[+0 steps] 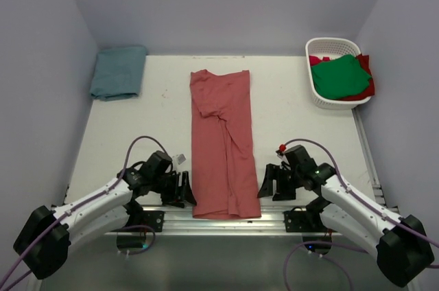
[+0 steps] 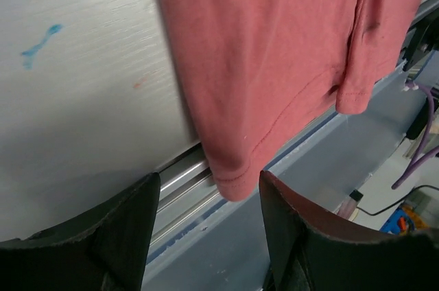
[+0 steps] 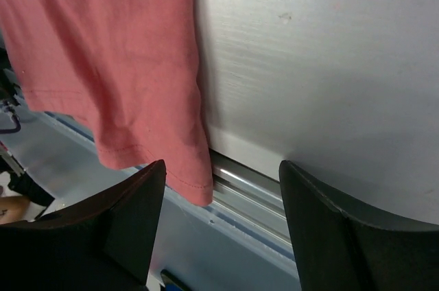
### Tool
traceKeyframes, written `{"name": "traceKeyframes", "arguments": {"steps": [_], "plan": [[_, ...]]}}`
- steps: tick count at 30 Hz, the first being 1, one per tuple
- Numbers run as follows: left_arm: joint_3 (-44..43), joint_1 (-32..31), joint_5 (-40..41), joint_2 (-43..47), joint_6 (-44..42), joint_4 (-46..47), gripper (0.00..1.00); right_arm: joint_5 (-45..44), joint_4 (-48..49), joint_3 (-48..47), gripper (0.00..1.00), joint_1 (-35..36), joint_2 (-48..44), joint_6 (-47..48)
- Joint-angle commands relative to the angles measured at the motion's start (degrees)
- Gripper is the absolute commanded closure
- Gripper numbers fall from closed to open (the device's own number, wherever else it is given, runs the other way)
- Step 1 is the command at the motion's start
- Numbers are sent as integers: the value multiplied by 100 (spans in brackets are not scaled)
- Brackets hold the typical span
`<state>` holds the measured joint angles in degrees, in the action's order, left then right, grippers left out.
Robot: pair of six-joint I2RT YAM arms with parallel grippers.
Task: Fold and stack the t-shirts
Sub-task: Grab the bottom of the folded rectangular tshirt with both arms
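A faded brick-red t-shirt (image 1: 223, 147) lies folded into a long strip down the middle of the table, its hem drooping over the near edge. My left gripper (image 1: 184, 189) is open at the hem's left corner (image 2: 233, 178), which hangs between its fingers (image 2: 130, 226) untouched. On the other side my right gripper (image 1: 269, 182) stands open too, with the hem's right corner (image 3: 195, 184) just inside its left finger (image 3: 134, 215). A teal-blue t-shirt (image 1: 119, 71) lies folded at the back left. Green (image 1: 339, 75) and brighter red (image 1: 363, 92) t-shirts fill the basket.
The white slotted basket (image 1: 322, 47) stands at the back right corner. A metal rail (image 2: 182, 188) runs along the table's near edge below the hem. Grey walls close in the table on three sides. Purple cables (image 1: 140, 141) loop off both arms.
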<state>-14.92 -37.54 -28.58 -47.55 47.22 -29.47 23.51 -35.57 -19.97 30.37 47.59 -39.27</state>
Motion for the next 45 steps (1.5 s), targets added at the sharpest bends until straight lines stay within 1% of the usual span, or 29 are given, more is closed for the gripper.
{"name": "traceKeyframes", "arguments": {"steps": [1, 2, 4, 6, 7, 11, 16, 20, 22, 24, 27, 28, 30, 31, 33, 34, 35, 36, 39, 40, 41, 42, 45], "plan": [[7, -429, 185, -726, 147, 476, 36, 417, -47, 142, 30, 39, -13, -326], [-72, -612, 203, -860, 156, 547, 36, 461, -29, 212, 32, 48, -13, -345], [-143, -763, 282, -1123, 182, 653, 36, 497, 15, 247, 36, 100, -57, -458], [-169, -921, 283, -1186, 252, 741, 36, 602, 76, 300, 40, 144, -75, -547], [-169, -965, 291, -1169, 339, 759, 36, 672, 199, 335, 43, 171, -75, -643], [-73, -1220, 344, -1230, 507, 846, 36, 681, 375, 406, 44, 337, 161, -705], [-151, -1510, 388, -1730, 499, 988, 36, 690, 762, 345, 44, 610, 566, -837], [-214, -1563, 520, -1837, 455, 944, 36, 664, 982, 309, 44, 725, 760, -942], [-161, -1572, 537, -1837, 472, 952, 37, 629, 1026, 318, 51, 804, 813, -995], [-73, -1572, 546, -1819, 498, 979, 39, 620, 1070, 335, 56, 865, 822, -1039], [-2, -1590, 581, -1732, 542, 961, 44, 576, 1105, 344, 63, 962, 839, -1118], [15, -1599, 590, -1705, 577, 970, 47, 567, 1166, 362, 68, 1006, 839, -1188], [24, -1625, 625, -1670, 595, 987, 51, 532, 1219, 388, 72, 1094, 857, -1250], [41, -1642, 634, -1679, 613, 1005, 55, 523, 1306, 406, 78, 1111, 892, -1294], [68, -1651, 617, -1714, 639, 1127, 59, 506, 1386, 423, 85, 1217, 953, -1347], [77, -1677, 599, -1731, 648, 1154, 64, 497, 1456, 432, 89, 1252, 971, -1390], [94, -1695, 608, -1740, 665, 1181, 68, 480, 1474, 423, 97, 1313, 1006, -1408], [94, -1704, 590, -1731, 674, 1207, 71, 462, 1474, 415, 100, 1322, 1006, -1408], [51, -1765, 712, -1522, 718, 1112, 98, 357, 1308, 274, 100, 1358, 858, -1365], [-2, -1809, 809, -1416, 753, 1006, 100, 304, 1124, 135, 100, 1358, 761, -1304], [-159, -1853, 906, -1284, 753, 892, 100, 199, 1027, 55, 100, 1366, 673, -1268], [-248, -1897, 1168, -987, 779, 647, 100, 129, 922, -24, 100, 1366, 498, -1250], [-494, -1959, 1555, -407, 859, 356, 100, -109, 613, -358, 100, 1366, 278, -1136]]}}
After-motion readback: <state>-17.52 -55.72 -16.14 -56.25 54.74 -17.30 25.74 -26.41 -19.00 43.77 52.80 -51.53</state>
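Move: Just right of the left hand, about 4 cm away, 3 cm nearer the base and 2 cm lower, is the t-shirt's bottom left corner. Its bottom right corner lies some 5 cm back, 3 cm left and 2 cm below the right hand. Between them the folded sleeve's end is roughly 17 cm right and 5 cm back of the left hand, or 9 cm left and 6 cm back of the right, both about 2 cm down. Closing in from both sides onto the overhanging bottom end: the left hand slides about 5 cm right, turning slightly clockwise, while the right goes some 4 cm back and 4 cm left, its fingertips swinging about 10 degrees towards the base. Both sink a little, shut and pinch the side edges by the bottom corners, then start upward by a centimetre or two. ##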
